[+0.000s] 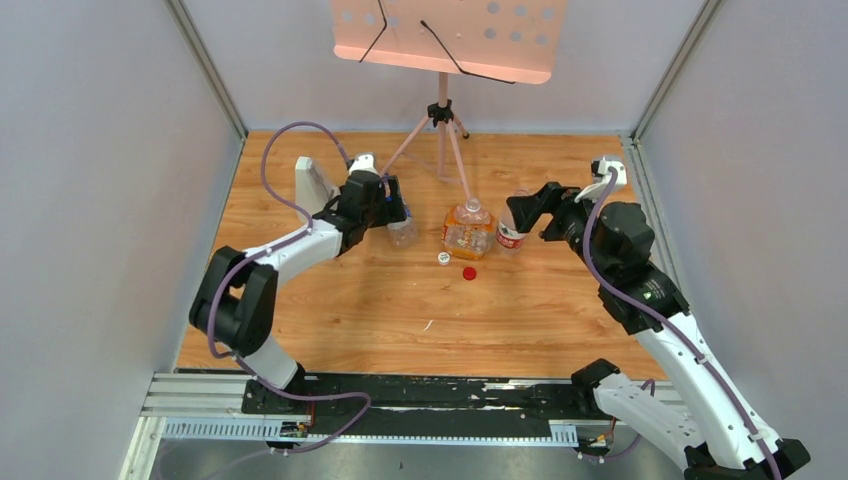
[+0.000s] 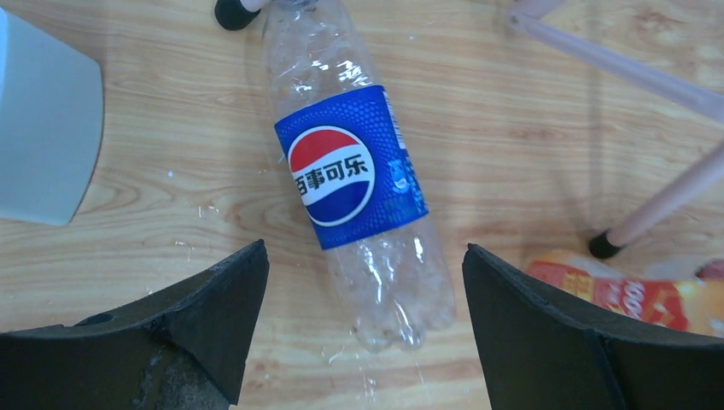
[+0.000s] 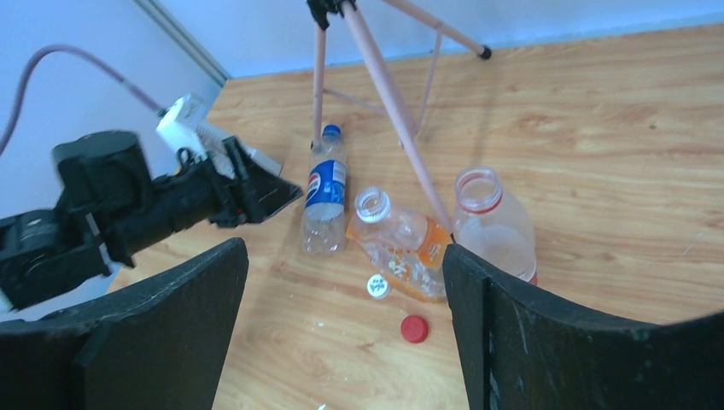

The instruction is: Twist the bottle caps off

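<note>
The Pepsi bottle (image 2: 354, 166) stands upright (image 3: 324, 192) with the blue cap (image 3: 331, 132) on it. My left gripper (image 2: 363, 249) is open, one finger on each side of the bottle's lower part without touching it (image 1: 398, 212). The orange-labelled bottle (image 1: 468, 228) has a bare neck (image 3: 373, 203). The red-labelled bottle (image 3: 491, 226) is uncapped too. A white cap (image 3: 378, 286) and a red cap (image 3: 414, 328) lie loose on the wood in front of them (image 1: 443, 258) (image 1: 469, 272). My right gripper (image 3: 341, 252) is open and holds nothing, beside the red-labelled bottle (image 1: 522, 212).
A pale grey block (image 1: 312, 180) stands left of the Pepsi bottle (image 2: 43, 128). A pink music stand (image 1: 445, 40) rises behind the bottles, and its tripod legs (image 3: 384, 85) come down close to them. Grey walls enclose the wooden table (image 1: 400, 320).
</note>
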Controlling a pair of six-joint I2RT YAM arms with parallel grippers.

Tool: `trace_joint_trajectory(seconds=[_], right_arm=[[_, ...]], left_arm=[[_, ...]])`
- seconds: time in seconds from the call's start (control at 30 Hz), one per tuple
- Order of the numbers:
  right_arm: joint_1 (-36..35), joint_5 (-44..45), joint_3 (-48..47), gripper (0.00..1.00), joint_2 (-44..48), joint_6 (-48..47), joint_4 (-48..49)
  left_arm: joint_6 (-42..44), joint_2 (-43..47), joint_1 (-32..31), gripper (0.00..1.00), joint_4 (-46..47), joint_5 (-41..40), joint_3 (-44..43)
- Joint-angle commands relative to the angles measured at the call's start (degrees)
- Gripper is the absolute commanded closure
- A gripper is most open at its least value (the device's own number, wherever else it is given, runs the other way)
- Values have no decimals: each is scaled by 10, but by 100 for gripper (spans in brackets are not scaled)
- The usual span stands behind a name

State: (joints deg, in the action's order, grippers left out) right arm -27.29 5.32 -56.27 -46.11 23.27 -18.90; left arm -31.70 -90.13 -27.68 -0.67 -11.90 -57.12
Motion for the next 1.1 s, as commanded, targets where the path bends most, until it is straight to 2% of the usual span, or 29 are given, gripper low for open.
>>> trace_joint_trajectory(seconds=[0.0,0.2,0.47,0.53,0.67,0.87,1.07], right_arm=[[2,-42,7,15,12,36,-13],[2,-77,12,16,14,54,-16],[2,-85,23,16,13,59,-17],[2,-88,24,17,12,59,-18],[2,-92,29,16,10,58,-17],[2,-101,35,16,9,62,-17],[2,-146,42,15,11,74,-17]], left_arm=[[-34,-64,13,10,39,-6,-26],[-58,-125,30,12,72,18,-28],[-53,-149,34,12,123,41,-20],[-51,-158,36,15,128,48,-19],[-44,-162,38,29,136,69,-13],[-26,-122,37,44,138,79,23],[-7,-34,37,51,130,112,106]])
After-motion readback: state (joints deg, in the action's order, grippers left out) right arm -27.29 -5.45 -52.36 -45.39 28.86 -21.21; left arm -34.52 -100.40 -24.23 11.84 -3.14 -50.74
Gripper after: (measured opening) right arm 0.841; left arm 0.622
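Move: The Pepsi bottle lies on its side, its middle about 9 cm ahead of the left gripper, in line with it and some 8 cm lower, cap end away. The stand's left foot is about 15 cm ahead and 6 cm left, the white box 9 cm ahead and 18 cm left, and the open orange bottle level and 16 cm right. From the right gripper, the Pepsi bottle is roughly 21 cm ahead, 27 cm left and 28 cm down. Bring the left gripper down about 8 cm, easing some 3 cm forward, so that its open fingers straddle the Pepsi bottle's clear lower end below the label. Close them to pinch it from both sides, then draw back about 3 cm at the same low height. Meanwhile let the empty, open right gripper sink about 4 cm, drifting left and back. ##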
